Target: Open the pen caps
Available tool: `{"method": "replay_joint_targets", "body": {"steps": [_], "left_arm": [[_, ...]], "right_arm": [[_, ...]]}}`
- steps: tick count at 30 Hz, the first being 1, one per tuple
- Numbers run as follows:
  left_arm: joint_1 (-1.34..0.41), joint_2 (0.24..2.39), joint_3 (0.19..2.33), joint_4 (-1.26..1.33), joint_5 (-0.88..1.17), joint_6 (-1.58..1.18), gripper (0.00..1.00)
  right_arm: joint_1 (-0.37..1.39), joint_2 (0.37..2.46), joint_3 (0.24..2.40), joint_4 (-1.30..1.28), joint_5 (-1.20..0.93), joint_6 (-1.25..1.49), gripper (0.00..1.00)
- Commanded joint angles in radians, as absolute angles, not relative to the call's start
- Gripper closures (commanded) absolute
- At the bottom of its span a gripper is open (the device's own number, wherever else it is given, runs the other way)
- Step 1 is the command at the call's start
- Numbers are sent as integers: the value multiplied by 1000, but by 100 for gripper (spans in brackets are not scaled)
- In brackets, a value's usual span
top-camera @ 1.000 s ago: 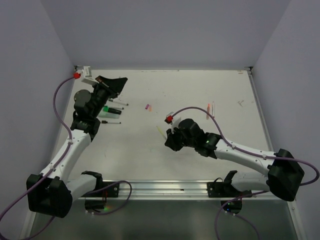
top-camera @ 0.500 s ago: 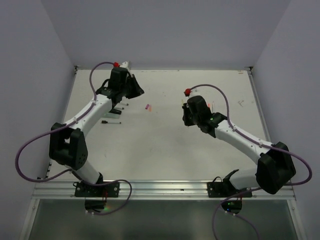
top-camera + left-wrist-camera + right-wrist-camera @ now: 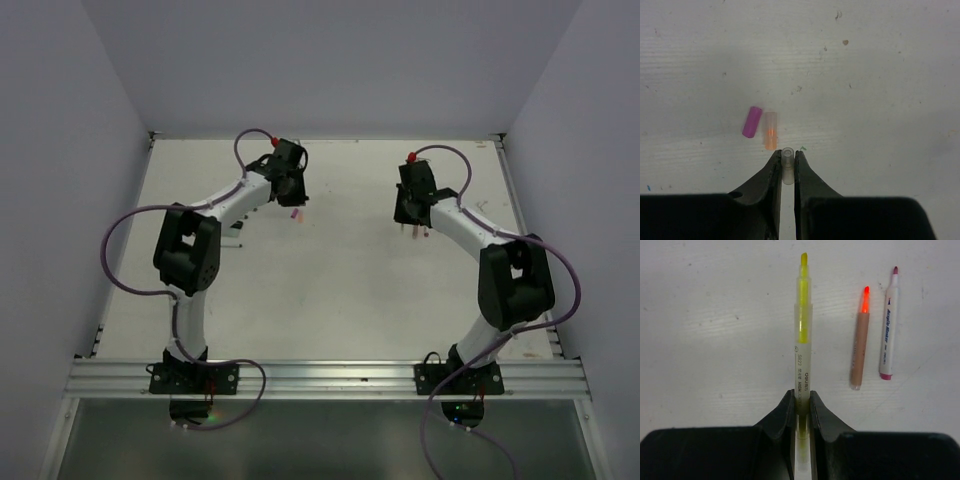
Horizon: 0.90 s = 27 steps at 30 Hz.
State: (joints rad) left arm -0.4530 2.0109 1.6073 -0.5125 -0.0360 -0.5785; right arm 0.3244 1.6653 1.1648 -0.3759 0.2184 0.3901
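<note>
My left gripper [image 3: 787, 156] is shut on a small clear pen cap [image 3: 787, 153], which stands upright between its jaws just above the table. Beside it lie a pink cap [image 3: 752, 121] and a clear cap with an orange tint [image 3: 770, 131], side by side. My right gripper [image 3: 801, 396] is shut on a yellow highlighter [image 3: 802, 340], whose bare tip points away from the wrist. An orange highlighter [image 3: 859, 350] and a white marker with pink ends [image 3: 888, 330] lie uncapped to its right. In the top view, the left gripper [image 3: 292, 190] is far centre-left and the right gripper [image 3: 408, 218] far centre-right.
A few dark pens [image 3: 237, 226] lie at the left of the table, mostly hidden behind the left arm. The pink cap [image 3: 296, 214] shows just below the left gripper. Side walls close in the white table [image 3: 330, 290], and a metal rail runs along its near edge.
Both arms have stretched toward the far side of the table. The left gripper moved right, away from the pens at the left. The right gripper moved up and right, over to the orange pens.
</note>
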Motion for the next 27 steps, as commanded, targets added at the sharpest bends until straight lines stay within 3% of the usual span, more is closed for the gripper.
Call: {"method": "replay_joint_targets", "body": {"steps": [1, 11, 27], "left_arm": [[-480, 2057, 1686, -561, -101, -551, 96], [-502, 2189, 1775, -591, -132, -560, 96], [-509, 2230, 1764, -624, -159, -571, 90]], "right_arm": [[287, 1712, 1229, -399, 224, 396, 100], [215, 1848, 1311, -413, 199, 365, 100], [201, 1947, 1330, -417, 204, 347, 99]]}}
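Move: The left hand holds the yellow highlighter's clear cap above the loose caps: the orange cap it is taken beside lies about 1 cm ahead, 1 cm left and 8 cm below, with the purple cap 1–2 cm farther left, roughly level with it. The right hand holds the uncapped highlighter; the orange pen it is taken beside lies some 5 cm ahead, 5 cm right and 9 cm below, and the pink marker is about 3 cm farther right, about level with it. The left hand lowers the clear cap about 7 cm, almost straight down to the right-hand side of the orange cap, easing nearly to a stop as its fingers tip some 10 degrees steeper and keep their pinch. At the same time the right hand carries the yellow highlighter down about 7 cm and about 4 cm right, with a little forward, to the left-hand side of the orange pen; it goes right and forward mainly in the first half and then almost straight down, its fingers also tipping steeper and staying shut on the barrel. ##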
